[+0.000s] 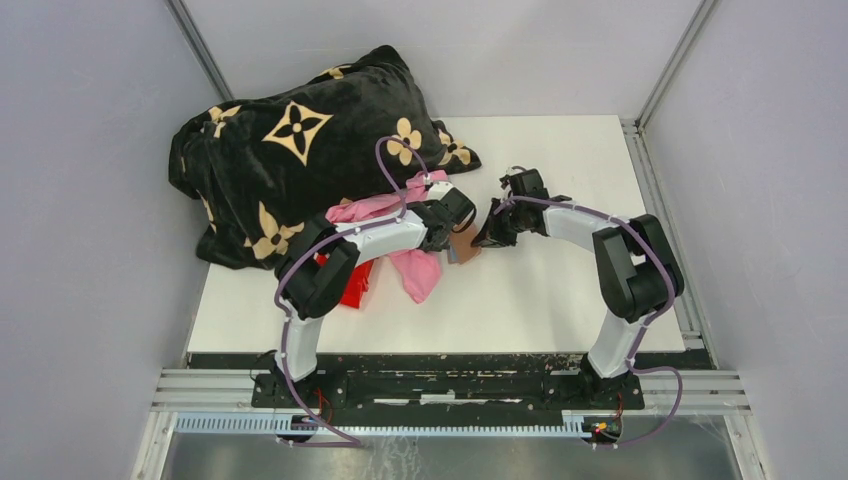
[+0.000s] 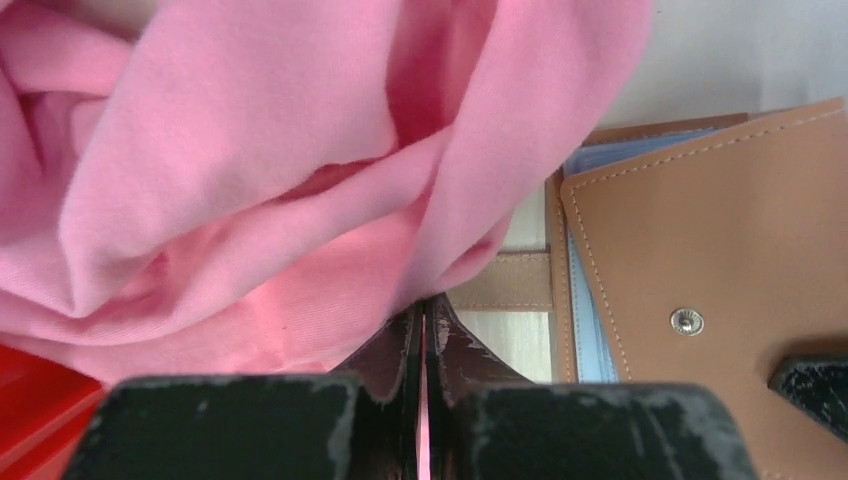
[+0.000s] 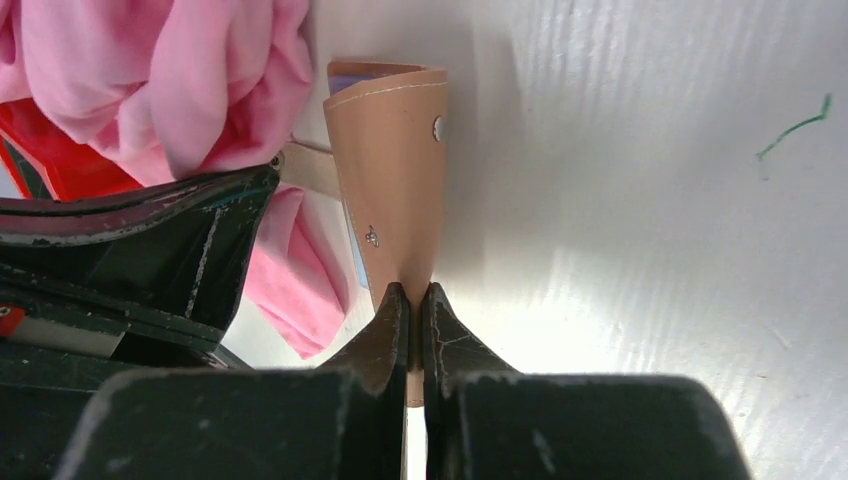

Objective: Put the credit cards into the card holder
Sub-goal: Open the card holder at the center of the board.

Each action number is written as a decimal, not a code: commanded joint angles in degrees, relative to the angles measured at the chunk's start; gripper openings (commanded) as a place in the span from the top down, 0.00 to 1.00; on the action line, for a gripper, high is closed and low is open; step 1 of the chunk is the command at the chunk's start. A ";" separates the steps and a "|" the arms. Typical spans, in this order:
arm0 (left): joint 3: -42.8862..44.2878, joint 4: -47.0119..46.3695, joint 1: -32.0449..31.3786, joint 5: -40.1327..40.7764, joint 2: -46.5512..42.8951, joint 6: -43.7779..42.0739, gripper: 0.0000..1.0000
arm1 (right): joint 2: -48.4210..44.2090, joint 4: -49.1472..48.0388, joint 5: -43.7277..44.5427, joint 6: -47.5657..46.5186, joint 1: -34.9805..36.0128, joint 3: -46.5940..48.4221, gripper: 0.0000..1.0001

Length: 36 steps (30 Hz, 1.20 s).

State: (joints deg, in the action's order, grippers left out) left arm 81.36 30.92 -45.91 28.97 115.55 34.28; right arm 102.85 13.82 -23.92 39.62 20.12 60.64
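The brown leather card holder (image 1: 464,246) lies partly open on the white table between both grippers. My right gripper (image 3: 410,295) is shut on one flap of the card holder (image 3: 390,180) and holds it up on edge. My left gripper (image 2: 422,310) is shut on the holder's strap, just left of the card holder (image 2: 720,230). A light blue card edge (image 2: 588,300) shows between the holder's leaves. Other credit cards are hidden. From above, my left gripper (image 1: 458,222) and right gripper (image 1: 487,238) nearly meet over the holder.
The pink cloth (image 1: 412,262) spreads left of the holder and over a red bin (image 1: 355,285). A black blanket with tan flower patterns (image 1: 290,150) fills the back left. Grey walls enclose the white table (image 1: 560,290).
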 commanded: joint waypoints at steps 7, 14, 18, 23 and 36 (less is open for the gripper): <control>-2.03 -5.47 0.91 -9.79 -3.58 -1.26 0.94 | 3.88 6.32 5.14 -4.33 -3.10 7.63 0.64; -1.94 -7.31 0.93 -11.86 -4.38 -2.17 0.94 | 5.30 10.11 8.68 -6.50 -3.21 10.73 0.57; -2.34 -7.97 0.87 -12.81 -4.90 -2.59 0.95 | 4.87 11.48 11.06 -7.70 -3.11 11.80 0.56; -2.69 -8.91 0.86 -13.68 -5.66 -3.06 0.97 | 3.12 15.78 16.19 -11.54 -1.38 14.71 0.49; -2.55 -10.42 0.84 -16.31 -8.71 -2.65 0.97 | -1.01 21.58 22.16 -14.80 3.61 16.09 0.44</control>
State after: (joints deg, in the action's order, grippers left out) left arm 78.54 22.70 -45.06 14.74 110.39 34.13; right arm 105.32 32.82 -4.95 26.37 22.22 74.48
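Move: Beside the card holder's left edge, the left hand's shut fingers are at the loose strap's end; the holder's middle lies about 6 cm to its right and 1 cm ahead, slightly lower. From that hand, the pink cloth centres some 6 cm left and 5 cm ahead, the red box roughly 17 cm left and 3 cm back. The right hand pinches the holder's right side, with its middle about 2 cm left, 1 cm ahead and 2 cm below. Letting go of the card holder, the right hand opens its fingers to about half and travels some 4 cm right and 3 cm forward with a slight dip, then eases back and up while tilting steeper by over 20 degrees. The left hand moves about 4.5 cm right towards the holder, rolls some 15 degrees and rises nearly 3 cm late on, its fingertips still at the strap's end. ##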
